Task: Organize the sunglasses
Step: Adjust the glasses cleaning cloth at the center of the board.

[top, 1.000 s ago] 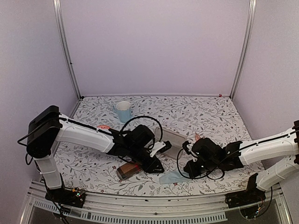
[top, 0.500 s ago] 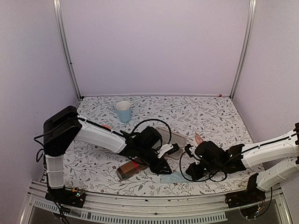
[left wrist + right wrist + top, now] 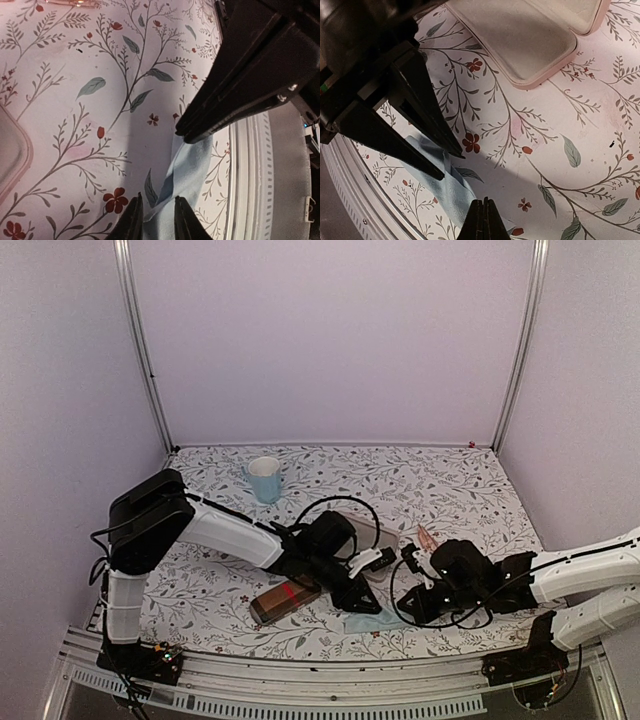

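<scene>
Of the sunglasses I see only a pale pinkish-tan piece [image 3: 425,537] right of the open pink case [image 3: 385,536], cut off at the top edge of the left wrist view [image 3: 75,2]. Both grippers meet over a light blue cloth [image 3: 368,623] near the table's front edge. My left gripper [image 3: 158,200] is narrowly open, its fingers astride one twisted end of the cloth [image 3: 192,170]. My right gripper [image 3: 484,201] is shut, its tips on the other end of the cloth [image 3: 447,190]. Whether it pinches the cloth does not show.
A brown case with a red band [image 3: 285,602] lies left of the cloth, under the left arm. The pink case [image 3: 530,45] lies open just behind the grippers. A light blue cup [image 3: 265,478] stands at the back left. The metal front rail [image 3: 250,165] runs close by the cloth.
The left arm has reached farther right, bringing its gripper over to the cloth. The right gripper has barely moved and stayed shut. The cloth has barely moved.
</scene>
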Controlling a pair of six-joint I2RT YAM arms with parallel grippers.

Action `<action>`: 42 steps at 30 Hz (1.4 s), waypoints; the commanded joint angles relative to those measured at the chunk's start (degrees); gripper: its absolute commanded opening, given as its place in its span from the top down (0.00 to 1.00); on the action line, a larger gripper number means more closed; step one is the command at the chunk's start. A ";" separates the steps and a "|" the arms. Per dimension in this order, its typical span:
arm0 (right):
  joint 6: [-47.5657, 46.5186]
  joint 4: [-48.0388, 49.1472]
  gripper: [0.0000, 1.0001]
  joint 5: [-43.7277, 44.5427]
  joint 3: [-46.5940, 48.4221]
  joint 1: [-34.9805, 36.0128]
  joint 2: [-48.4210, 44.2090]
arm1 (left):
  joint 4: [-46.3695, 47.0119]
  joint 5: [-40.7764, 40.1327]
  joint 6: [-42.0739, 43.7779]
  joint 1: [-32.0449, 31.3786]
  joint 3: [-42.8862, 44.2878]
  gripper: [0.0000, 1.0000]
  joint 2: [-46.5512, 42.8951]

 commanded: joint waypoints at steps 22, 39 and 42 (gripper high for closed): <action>0.30 1.30 0.80 -2.73 -0.79 -2.25 -0.89 | 1.27 3.97 -0.88 0.70 -1.62 1.00 -5.38; -0.16 1.21 0.59 -4.16 2.52 -6.54 6.74 | -10.50 -6.63 -0.13 0.68 0.61 1.00 -3.33; -0.69 2.06 0.60 -4.52 3.62 -6.65 9.27 | -12.95 -8.40 -1.05 0.78 1.74 1.00 -1.78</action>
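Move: The cleaning cloth lies right at my left fingers, which straddle its far edge: its middle is about 2 cm back, 1 cm to the right and 1 cm below. From my right hand, which already pinches that edge nearer its right end, the middle is some 3 cm back, 4 cm left and 3 cm down. From my left hand the open pale case is about 16 cm ahead and 2 cm left, the brown case roughly 18 cm left and 3 cm ahead. I shut my left fingers on the cloth's far edge and, keeping that pinch, raise them about 3.5 cm, then lower them again while easing roughly 2 cm to the left. As the left comes up, my right hand opens to let go of its part of the edge, shifts a little forward and right, then sinks about 2.5 cm with open fingers around the cloth's right end. ##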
